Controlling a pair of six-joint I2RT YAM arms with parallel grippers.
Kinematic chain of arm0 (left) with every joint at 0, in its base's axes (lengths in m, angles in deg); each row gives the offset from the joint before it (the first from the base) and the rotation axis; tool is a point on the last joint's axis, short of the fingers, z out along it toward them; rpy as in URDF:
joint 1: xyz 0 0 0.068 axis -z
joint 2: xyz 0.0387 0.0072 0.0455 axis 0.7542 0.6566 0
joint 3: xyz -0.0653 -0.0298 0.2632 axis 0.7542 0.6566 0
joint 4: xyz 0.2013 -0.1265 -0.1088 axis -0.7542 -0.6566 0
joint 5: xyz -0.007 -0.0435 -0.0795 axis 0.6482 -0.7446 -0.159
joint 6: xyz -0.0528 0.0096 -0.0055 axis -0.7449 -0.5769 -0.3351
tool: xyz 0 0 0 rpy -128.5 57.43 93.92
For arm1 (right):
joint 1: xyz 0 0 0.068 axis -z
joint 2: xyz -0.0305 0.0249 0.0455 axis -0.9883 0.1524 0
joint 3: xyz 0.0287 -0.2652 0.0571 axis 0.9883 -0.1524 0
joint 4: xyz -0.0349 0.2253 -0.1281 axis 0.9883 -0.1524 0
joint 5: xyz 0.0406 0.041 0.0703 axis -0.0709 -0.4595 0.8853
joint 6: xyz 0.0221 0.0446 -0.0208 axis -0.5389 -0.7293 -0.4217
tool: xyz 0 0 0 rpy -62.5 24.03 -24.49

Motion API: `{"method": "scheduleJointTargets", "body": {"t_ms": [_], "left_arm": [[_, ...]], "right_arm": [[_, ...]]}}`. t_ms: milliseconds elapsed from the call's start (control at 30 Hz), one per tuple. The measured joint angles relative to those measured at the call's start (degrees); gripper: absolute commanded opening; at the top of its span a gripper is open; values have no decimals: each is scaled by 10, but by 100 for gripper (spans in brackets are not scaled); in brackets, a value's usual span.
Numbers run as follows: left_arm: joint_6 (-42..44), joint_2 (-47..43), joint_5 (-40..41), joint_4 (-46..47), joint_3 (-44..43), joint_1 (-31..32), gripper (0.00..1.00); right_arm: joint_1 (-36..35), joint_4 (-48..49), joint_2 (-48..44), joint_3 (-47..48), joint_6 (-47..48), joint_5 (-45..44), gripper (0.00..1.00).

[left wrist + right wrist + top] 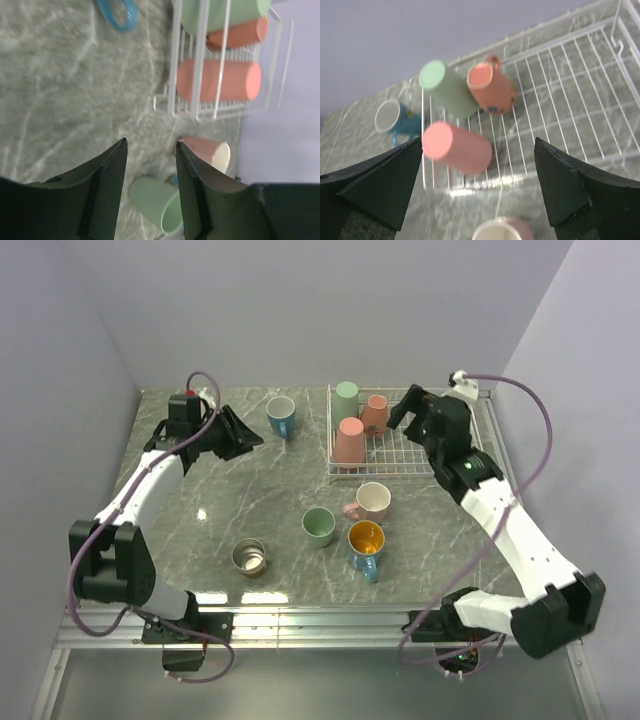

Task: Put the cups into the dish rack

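Observation:
The white wire dish rack [440, 455] stands at the back right. It holds a mint green cup [346, 395], a terracotta mug [375, 412] and a salmon pink cup [350, 438], all upside down. On the table are a blue mug [281, 416], a pale pink mug [372, 502], a second mint green cup [319, 526], a blue mug with an orange inside [366, 543] and a steel cup [249, 557]. My left gripper [248, 440] [150, 145] is open and empty, left of the blue mug. Over the rack, beside the terracotta mug, my right gripper [405, 415] [478, 142] is wide open and empty.
Lavender-grey walls close in the table at the back and on both sides. The rack's right half [560, 80] has bare wire. A cable [540, 430] loops from the right arm near the right wall.

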Motion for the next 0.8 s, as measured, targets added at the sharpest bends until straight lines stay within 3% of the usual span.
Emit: {"method": "scheduleJointTargets", "body": {"t_ms": [433,800], "left_arm": [[17,242,126,-42,-224,23,45],[37,356,179,-89,-383,36,45]], "right_arm": [[-23,-162,-177,-61,-19,40,100],[-23,-212,-200,-75,-21,54,100]]}}
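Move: Out ahead of the half-open left hand, about 20 cm forward, 4 cm to its right and 16 cm below, stands the blue cup. In the rack, the green cup lies about level with the blue one and 17 cm to its right; the pink cup is some 8 cm ahead of the left hand and 22 cm right. From the right hand, the blue cup is roughly 20 cm ahead, 29 cm left and 26 cm down. Reaching forward some 15 cm towards the blue cup, the left hand sinks about 5 cm on the way, then runs on level, its left side rolling up about 15 degrees, fingers still half open. Meanwhile the empty right hand draws back about 11 cm from the rack, slowing, fingers staying wide and tipping slightly down. ##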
